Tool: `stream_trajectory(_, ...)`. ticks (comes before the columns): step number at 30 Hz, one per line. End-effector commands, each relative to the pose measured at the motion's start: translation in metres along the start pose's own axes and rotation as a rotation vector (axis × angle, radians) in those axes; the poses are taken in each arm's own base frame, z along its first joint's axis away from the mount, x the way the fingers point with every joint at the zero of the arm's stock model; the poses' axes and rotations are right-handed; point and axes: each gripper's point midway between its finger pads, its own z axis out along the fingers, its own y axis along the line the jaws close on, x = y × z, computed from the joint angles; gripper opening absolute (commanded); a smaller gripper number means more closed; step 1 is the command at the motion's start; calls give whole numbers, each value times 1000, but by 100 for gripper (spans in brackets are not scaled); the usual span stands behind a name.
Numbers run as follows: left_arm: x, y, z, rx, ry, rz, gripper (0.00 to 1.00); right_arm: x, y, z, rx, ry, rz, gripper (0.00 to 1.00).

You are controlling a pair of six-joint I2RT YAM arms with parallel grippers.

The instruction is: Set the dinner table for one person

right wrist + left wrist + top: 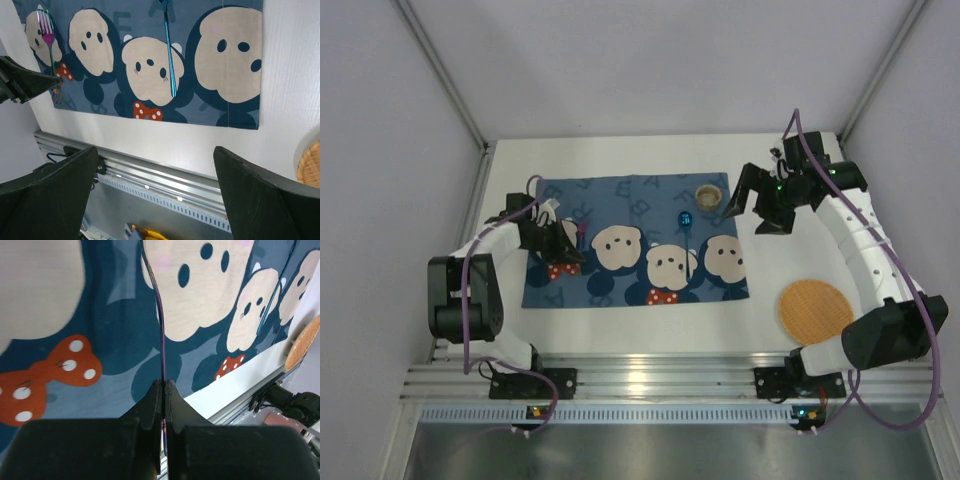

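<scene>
The white dinner table [640,160] carries a blue cartoon-print placemat [635,250]. My left gripper [566,240] [164,382] is shut on the thin handle of an iridescent purple fork [161,335] [48,37]. The fork sits low over the mat's left part, tines pointing to the far side. A blue spoon [686,228] [169,55] lies on the mat's right part. My right gripper [752,208] [155,150] hangs open and holds nothing, above the mat's far right corner.
A small round cup [709,194] stands at the mat's far right corner, close to the right gripper. A woven round mat [814,308] [310,162] lies on the table right of the placemat. The ribbed aluminium rail [650,375] runs along the near edge.
</scene>
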Motion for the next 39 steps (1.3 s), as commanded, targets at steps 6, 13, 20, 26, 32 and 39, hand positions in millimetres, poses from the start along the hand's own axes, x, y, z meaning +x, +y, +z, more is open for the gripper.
stream_trajectory(6,-21,18,2,-24,-37,18,0,1,5,9,-48,11,-37,100)
stream_trajectory(13,-36,41,5,-138,-61,-20,0,6,0,14,-40,21,-34,100)
stream_trajectory(20,-46,45,-1,-191,-104,-21,37,19,-15,23,-9,43,-31,100)
stream_trajectory(26,-51,43,-5,-203,-118,-13,41,23,-21,24,9,45,-29,100)
stream_trajectory(32,-56,25,-16,-160,-148,4,42,28,-37,27,69,36,-12,100)
stream_trajectory(39,-40,-46,-21,-108,-173,151,41,60,-92,53,204,102,102,100)
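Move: The left hand holds the fork low over the placemat's left end; the spot for it lies about 2 cm ahead, 3 cm left and 4 cm below. The red bow is some 4 cm left and 4 cm back, the second bear face 7 cm right and 1 cm ahead. From the right hand, the round wicker plate lies roughly 13 cm back, 16 cm right and 20 cm down; the spoon is 11 cm left, 3 cm ahead. Leftward and forward by about 5 cm while sinking some 3 cm, the left hand carries the fork down onto the mat's left end, rolls about 10 degrees with its left side rising, opens partway to let go, then lifts clear, drifting back right. The right hand, open and empty, sinks about 10 cm and draws back and a little right towards the wicker plate. ##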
